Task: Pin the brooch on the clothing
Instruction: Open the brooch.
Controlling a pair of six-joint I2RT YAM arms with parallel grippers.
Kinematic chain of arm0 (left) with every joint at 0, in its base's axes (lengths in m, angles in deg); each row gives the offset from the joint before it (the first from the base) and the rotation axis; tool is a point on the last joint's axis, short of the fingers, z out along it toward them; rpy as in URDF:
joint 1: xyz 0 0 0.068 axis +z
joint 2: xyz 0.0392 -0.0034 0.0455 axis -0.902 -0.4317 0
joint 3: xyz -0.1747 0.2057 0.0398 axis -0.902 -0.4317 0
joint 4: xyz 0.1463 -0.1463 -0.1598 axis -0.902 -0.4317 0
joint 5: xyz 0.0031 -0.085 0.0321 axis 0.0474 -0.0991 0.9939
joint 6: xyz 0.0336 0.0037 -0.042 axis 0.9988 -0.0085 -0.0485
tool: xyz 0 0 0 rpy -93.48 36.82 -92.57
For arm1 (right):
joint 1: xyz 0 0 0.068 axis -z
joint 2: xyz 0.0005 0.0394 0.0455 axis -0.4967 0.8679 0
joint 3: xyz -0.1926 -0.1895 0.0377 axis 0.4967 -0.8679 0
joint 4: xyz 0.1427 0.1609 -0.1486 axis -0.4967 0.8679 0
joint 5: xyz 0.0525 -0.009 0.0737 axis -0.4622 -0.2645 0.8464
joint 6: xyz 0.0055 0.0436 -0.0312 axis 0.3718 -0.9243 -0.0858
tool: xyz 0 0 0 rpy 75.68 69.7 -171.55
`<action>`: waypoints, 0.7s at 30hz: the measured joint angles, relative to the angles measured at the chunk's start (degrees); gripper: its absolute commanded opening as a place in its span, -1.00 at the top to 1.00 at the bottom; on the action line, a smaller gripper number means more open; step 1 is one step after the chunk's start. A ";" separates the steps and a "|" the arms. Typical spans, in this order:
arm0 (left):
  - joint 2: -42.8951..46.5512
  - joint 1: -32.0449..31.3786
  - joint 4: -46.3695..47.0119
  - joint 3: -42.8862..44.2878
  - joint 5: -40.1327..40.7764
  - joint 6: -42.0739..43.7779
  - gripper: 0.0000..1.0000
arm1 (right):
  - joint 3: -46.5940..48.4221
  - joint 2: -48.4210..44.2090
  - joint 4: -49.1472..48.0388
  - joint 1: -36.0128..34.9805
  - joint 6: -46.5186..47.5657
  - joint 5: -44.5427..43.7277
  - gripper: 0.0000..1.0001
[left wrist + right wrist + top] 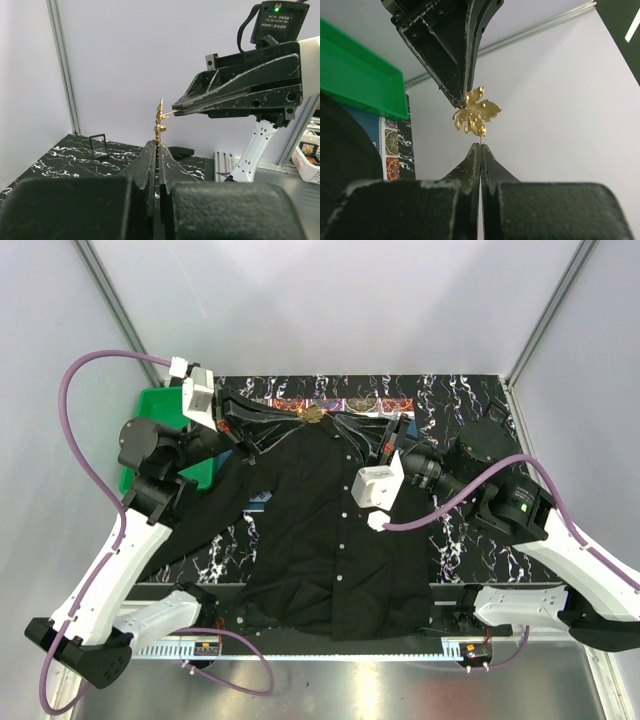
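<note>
The brooch (315, 414), a small gold leaf, hangs in the air above the collar of the clothing (330, 540), a black button-up shirt spread on the table. My left gripper (159, 143) is shut on the brooch's (160, 120) lower edge. My right gripper (480, 145) is shut on the thin pin sticking out below the leaf (476, 117). In the top view the left gripper (303, 417) comes in from the left and the right gripper (330, 422) from the right, tips almost meeting at the brooch. The right gripper's fingers (240, 95) are also in the left wrist view.
A green tray (160, 410) sits at the back left, partly under my left arm. A patterned placemat (345, 403) lies behind the collar on the black marbled mat (465, 400). A white basket (307, 160) stands off the table's side.
</note>
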 measured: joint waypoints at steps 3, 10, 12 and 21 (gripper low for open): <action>0.00 0.52 1.60 -0.50 -0.57 -1.51 1.00 | -0.31 -0.09 -0.13 0.00 0.00 -1.18 0.92; 0.13 0.63 0.15 -0.63 -0.26 0.09 1.00 | -0.81 -0.24 0.09 0.04 -0.98 -4.04 0.25; 0.13 0.63 -1.90 -0.46 0.63 1.77 1.00 | -0.81 -0.26 0.13 0.04 -1.46 -4.57 0.13; 0.24 0.63 -9.27 -0.37 5.66 8.35 1.00 | 0.07 0.31 1.62 0.04 -4.46 -4.90 0.17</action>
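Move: The left gripper still holds the gold leaf brooch just past its fingertips, about 3 cm to the right of the hand point and 1 cm above it. From the right hand, whose shut fingertips nip the free end of the pin, the brooch's body sits some 4 cm to the left and 2 cm ahead, about level. The shirt's collar lies roughly 15 cm ahead, 2 cm to the right and 40 cm below the right hand. Open the right fingers to a bit under half so they release the pin's end, easing that hand about 1.5 cm forward, 1 cm down and slightly right. Keep the brooch pinched in the left gripper and, after the release starts, carry it about 3 cm forward and nearly as far down, away from the right jaws, turning it some 10 degrees, mostly counter-clockwise. ##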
